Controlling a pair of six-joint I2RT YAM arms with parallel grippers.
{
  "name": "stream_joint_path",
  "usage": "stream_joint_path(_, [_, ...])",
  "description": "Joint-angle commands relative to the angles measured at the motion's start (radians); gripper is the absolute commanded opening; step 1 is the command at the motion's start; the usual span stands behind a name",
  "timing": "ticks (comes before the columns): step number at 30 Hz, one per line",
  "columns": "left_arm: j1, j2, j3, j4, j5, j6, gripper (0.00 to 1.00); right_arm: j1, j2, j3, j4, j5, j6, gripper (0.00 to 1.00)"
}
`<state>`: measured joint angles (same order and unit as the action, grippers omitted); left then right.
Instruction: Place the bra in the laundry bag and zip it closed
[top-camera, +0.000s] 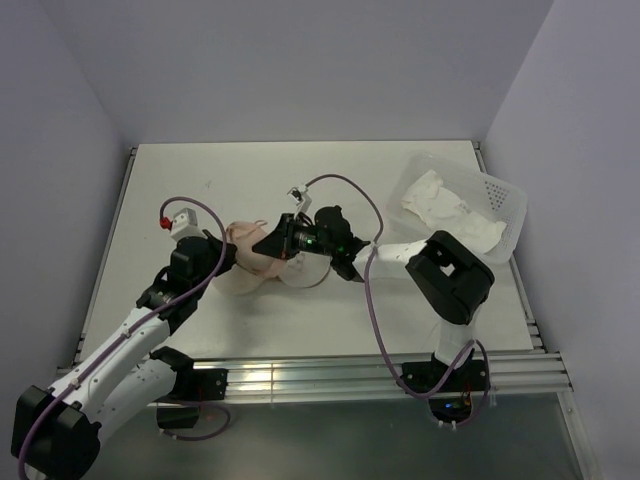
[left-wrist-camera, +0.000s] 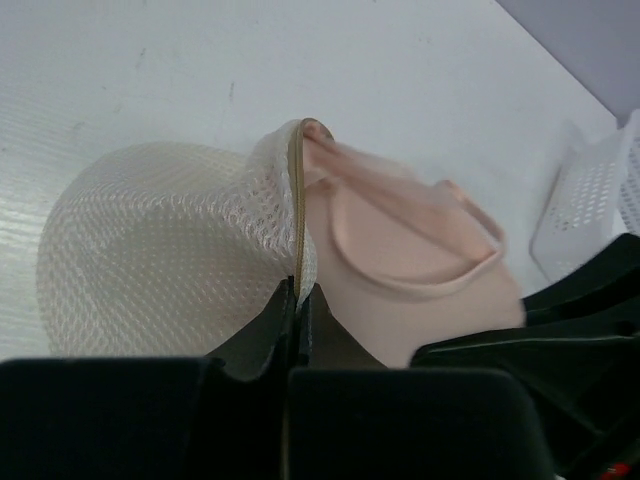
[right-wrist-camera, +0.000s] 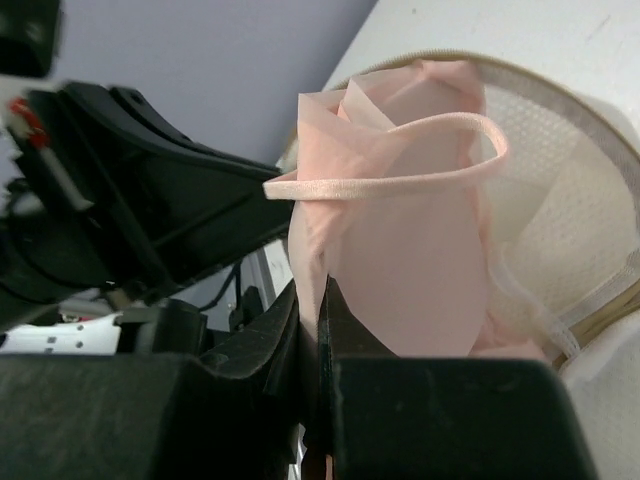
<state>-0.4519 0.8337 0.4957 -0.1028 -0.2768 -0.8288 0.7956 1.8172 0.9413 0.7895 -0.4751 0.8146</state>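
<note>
The pale pink bra (right-wrist-camera: 400, 250) hangs bunched at the open mouth of the whitish mesh laundry bag (left-wrist-camera: 160, 250), with one strap looped across it. My right gripper (right-wrist-camera: 320, 290) is shut on the bra's fabric. My left gripper (left-wrist-camera: 298, 288) is shut on the laundry bag's zip rim, with the bra (left-wrist-camera: 400, 250) just to its right. From above, the two grippers meet mid-table: the left gripper (top-camera: 228, 258) and the right gripper (top-camera: 268, 243) on either side of the bra (top-camera: 243, 235), with the laundry bag (top-camera: 300, 272) under them. The bag's lid lies open to the right of the bra.
A clear perforated plastic bin (top-camera: 500, 195) holding white garments stands at the back right, and its corner (left-wrist-camera: 590, 190) shows in the left wrist view. The right arm's elbow (top-camera: 450, 275) sits just in front of the bin.
</note>
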Motion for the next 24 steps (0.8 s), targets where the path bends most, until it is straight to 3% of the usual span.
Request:
stream_joint_path(1, [0.004,-0.01,0.003,0.13,0.071,0.019,0.0,0.017,0.019,0.025,0.001,-0.011,-0.046,0.0])
stream_joint_path(9, [0.002,0.018,-0.012,0.285,0.243,0.048,0.0,0.059,0.079,0.07,-0.067,0.009,-0.052,0.0])
stream_joint_path(17, [-0.013,-0.008,-0.078,0.307,0.344,0.025,0.0,0.002,0.07,0.109,-0.085,0.058,-0.042,0.0])
stream_joint_path(24, [-0.024,-0.053,-0.109,0.269,0.366,0.008,0.0,0.03,0.037,0.106,-0.107,0.36,0.083,0.0])
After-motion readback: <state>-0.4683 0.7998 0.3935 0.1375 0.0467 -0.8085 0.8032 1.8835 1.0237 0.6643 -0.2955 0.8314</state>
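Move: The left hand grips the laundry bag's zipped rim, with the bra some 6 cm to its right, about 2 cm farther out and 3 cm lower; the bag's body sags about 8 cm below the hand. The right hand holds the bra, and for it the bag's open mouth lies roughly 4 cm left, 2 cm ahead and 5 cm down. The bag's round flap lies about 11 cm to the right hand's right, 1 cm nearer the base and 14 cm below. Rightward goes the left hand, some 6 cm, rising a little at first and then easing back as it swings about 20 degrees clockwise, its shut fingers drawing the rim over the bra towards the right gripper. The right hand, still pinching the bra, sinks about 3.5 cm into the mouth, edging left, then pushes some 5 cm forward under the rim, turning slightly clockwise. ##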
